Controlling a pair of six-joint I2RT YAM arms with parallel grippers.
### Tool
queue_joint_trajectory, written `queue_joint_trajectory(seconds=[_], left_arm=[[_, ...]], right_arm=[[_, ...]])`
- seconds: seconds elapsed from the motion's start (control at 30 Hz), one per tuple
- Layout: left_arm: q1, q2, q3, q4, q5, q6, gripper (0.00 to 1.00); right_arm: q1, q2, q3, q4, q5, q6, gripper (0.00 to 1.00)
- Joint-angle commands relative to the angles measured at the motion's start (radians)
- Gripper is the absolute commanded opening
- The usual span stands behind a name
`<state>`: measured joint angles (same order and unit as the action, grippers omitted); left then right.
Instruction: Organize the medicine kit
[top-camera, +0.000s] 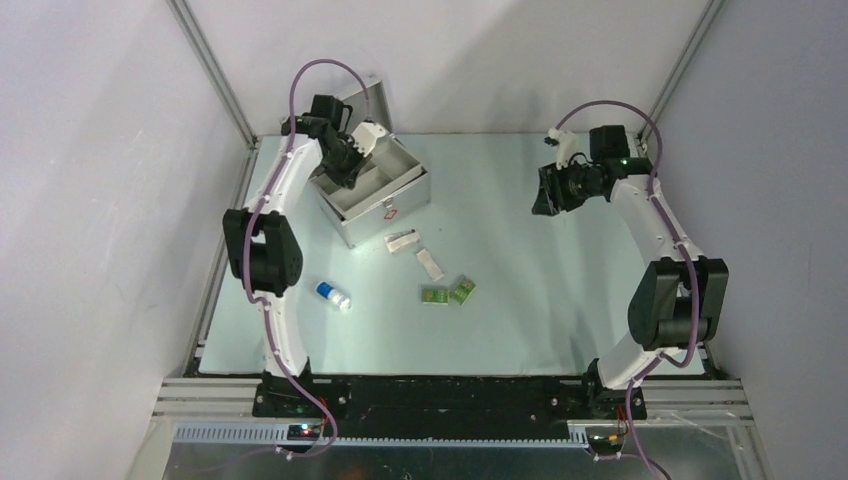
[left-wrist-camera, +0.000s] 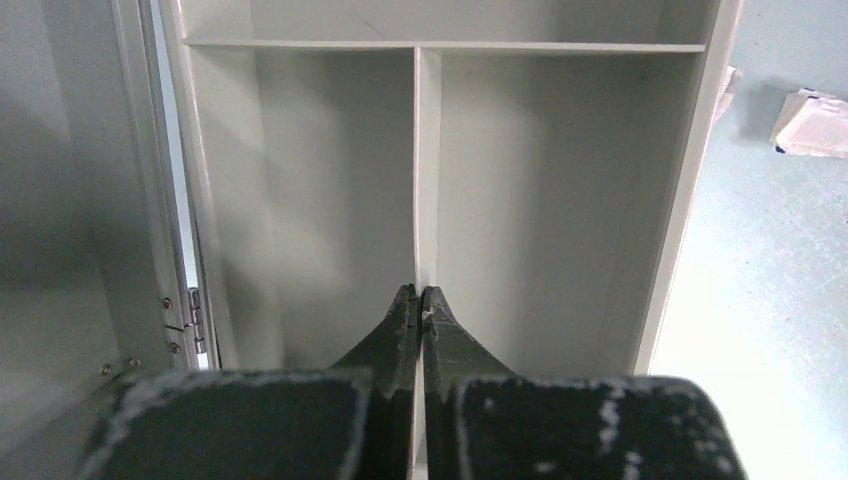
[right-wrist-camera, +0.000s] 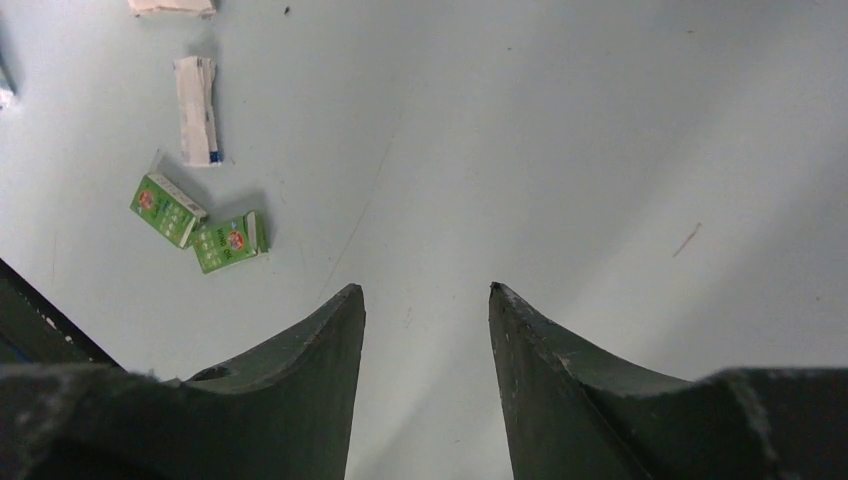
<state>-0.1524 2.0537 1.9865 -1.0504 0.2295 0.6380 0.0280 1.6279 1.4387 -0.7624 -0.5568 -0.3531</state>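
Note:
The medicine kit (top-camera: 388, 212), a silver case, stands open at the back left with its lid (top-camera: 373, 100) raised. A grey divided tray (left-wrist-camera: 560, 200) sits inside it. My left gripper (top-camera: 350, 170) is lowered into the case. Its jaws are shut (left-wrist-camera: 420, 292), tips together right at the tray's middle divider (left-wrist-camera: 428, 150). Whether they pinch that wall I cannot tell. My right gripper (top-camera: 545, 200) hangs open (right-wrist-camera: 425, 290) above bare table at the back right, holding nothing.
Two green boxes (top-camera: 434, 295) (top-camera: 462, 290) lie mid-table, also in the right wrist view (right-wrist-camera: 167, 209) (right-wrist-camera: 228, 242). White sachets (top-camera: 402, 241) (top-camera: 430, 264) lie near the case's front. A blue-and-white bottle (top-camera: 333, 295) lies by the left arm. Walls enclose the table.

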Motion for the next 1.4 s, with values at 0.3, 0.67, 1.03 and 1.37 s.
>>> queue_joint_trajectory(seconds=[0.3,0.67,1.03,1.37], left_arm=[[0.014,0.066,0.147,0.013,-0.01,0.068,0.0],[0.012,0.106,0.075,0.012,0.017,0.056,0.0],[0.011,0.152,0.037,0.012,-0.003,0.064,0.0],[-0.001,0.039,0.044,0.014,0.006,0.011,0.44]], right_arm=[[0.05,0.009,0.015,0.002,0.045,-0.055,0.53],[0.06,0.026,0.022,0.003,0.042,-0.055,0.54],[0.075,0.029,0.014,0.009,0.043,-0.063,0.54],[0.1,0.046,-0.001,0.018,0.031,-0.062,0.57]])
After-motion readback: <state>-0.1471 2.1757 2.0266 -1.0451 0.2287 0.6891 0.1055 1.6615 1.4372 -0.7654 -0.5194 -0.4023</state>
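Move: Pinched by its divider in the left hand, the tray spreads over the open medicine box, its middle about 5 cm right of that hand and 1 cm ahead. The box's middle lies some 5 cm to the left hand's right, level fore-and-aft and about 7 cm lower; a white pack is 11 cm right, 6 cm back and 14 cm below. From the right hand, the box is roughly 34 cm left, 7 cm ahead and 10 cm lower. Easing the held tray forward about 2 cm over the box, the left hand then lowers it some 3.5 cm between the box's rims, pauses there, and opens its fingers about a quarter to let go of the divider, which stays between them. Its wrist barely turns. The right hand, still half open and empty, drifts about 2 cm left and slightly down. ##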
